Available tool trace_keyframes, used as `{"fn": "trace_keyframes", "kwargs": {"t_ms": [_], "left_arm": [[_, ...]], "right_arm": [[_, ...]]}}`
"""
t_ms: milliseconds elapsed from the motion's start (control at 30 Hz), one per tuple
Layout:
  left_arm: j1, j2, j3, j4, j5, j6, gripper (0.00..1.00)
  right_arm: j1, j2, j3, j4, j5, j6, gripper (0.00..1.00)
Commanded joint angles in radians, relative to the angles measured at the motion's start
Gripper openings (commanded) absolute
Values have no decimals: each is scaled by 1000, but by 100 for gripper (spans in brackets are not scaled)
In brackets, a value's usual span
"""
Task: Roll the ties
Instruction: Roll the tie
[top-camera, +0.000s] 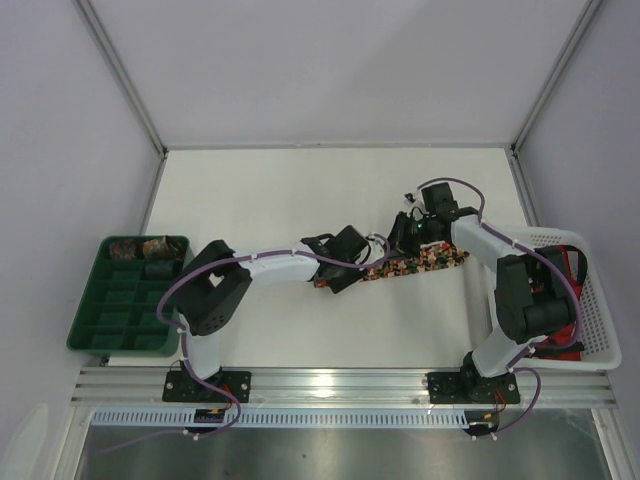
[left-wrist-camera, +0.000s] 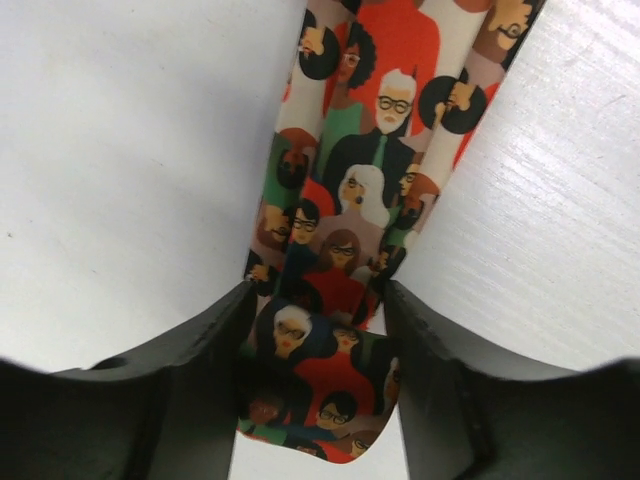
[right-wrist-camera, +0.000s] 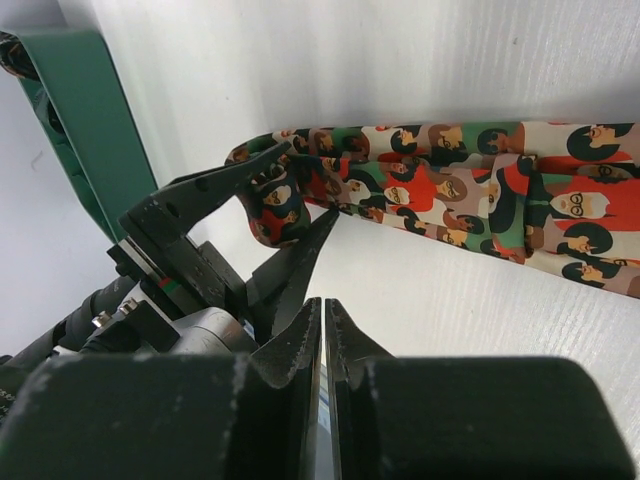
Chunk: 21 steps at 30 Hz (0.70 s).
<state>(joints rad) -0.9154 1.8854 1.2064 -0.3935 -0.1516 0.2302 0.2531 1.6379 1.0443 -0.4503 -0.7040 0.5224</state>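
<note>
One tie (top-camera: 415, 264), printed with small cartoon faces in red, green, black and beige, lies flat across the middle of the table. My left gripper (top-camera: 330, 272) is at its left, narrow end. In the left wrist view the tie (left-wrist-camera: 350, 200) runs away from me and my left gripper (left-wrist-camera: 318, 300) presses on both of its edges. From the right wrist view the left gripper (right-wrist-camera: 300, 185) pinches that end, which bunches into a curl. My right gripper (right-wrist-camera: 325, 305) is shut with nothing in it, hovering just in front of the tie (right-wrist-camera: 450, 190), near its middle (top-camera: 398, 240).
A green compartment tray (top-camera: 120, 310) stands at the left edge, with rolled ties (top-camera: 140, 248) in its back cells; it shows in the right wrist view as the green tray (right-wrist-camera: 90, 120). A white mesh basket (top-camera: 600, 330) holding dark and red items stands at the right edge.
</note>
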Motion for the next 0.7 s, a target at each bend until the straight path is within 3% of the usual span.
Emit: {"fn": "trace_keyframes", "kwargs": {"t_ms": [0,233,500,667], "left_arm": [[-7,41,-22,-42,-28,44,57],[-7,35,-19,-50,-16,43,63],[16,-49,13,-71,-2,-8,92],[70,-219,28,-71,108,-74,100]], "right_arm": [[3,-18,0,27,-18,-2,10],[3,-9,2,32,-26,-4,10],[3,3,5,32,-28,-12,10],[3,23,0,45,-28,-13,10]]}}
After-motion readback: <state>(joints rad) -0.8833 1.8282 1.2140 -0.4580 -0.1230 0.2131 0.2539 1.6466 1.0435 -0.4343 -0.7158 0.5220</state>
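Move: Right between the left fingertips sits the roll at the tie's near-left end, its middle about 1 cm below and 1 cm back. From there the flat stretch of tie runs off along the table: its middle is some 17 cm to the right and 4 cm ahead, its far end about 34 cm right and 8 cm ahead. From the right hand the same roll lies roughly 16 cm left, 2 cm back and 9 cm below. Letting go of the roll, the left hand first eases its fingers a touch tighter at the roll's sides and creeps about half a centimetre forward and left, then spreads them almost fully. As they open it rises nearly 2 cm off the tie and slips about 1 cm left, its forward creep undone, with the wrist hardly turning. ##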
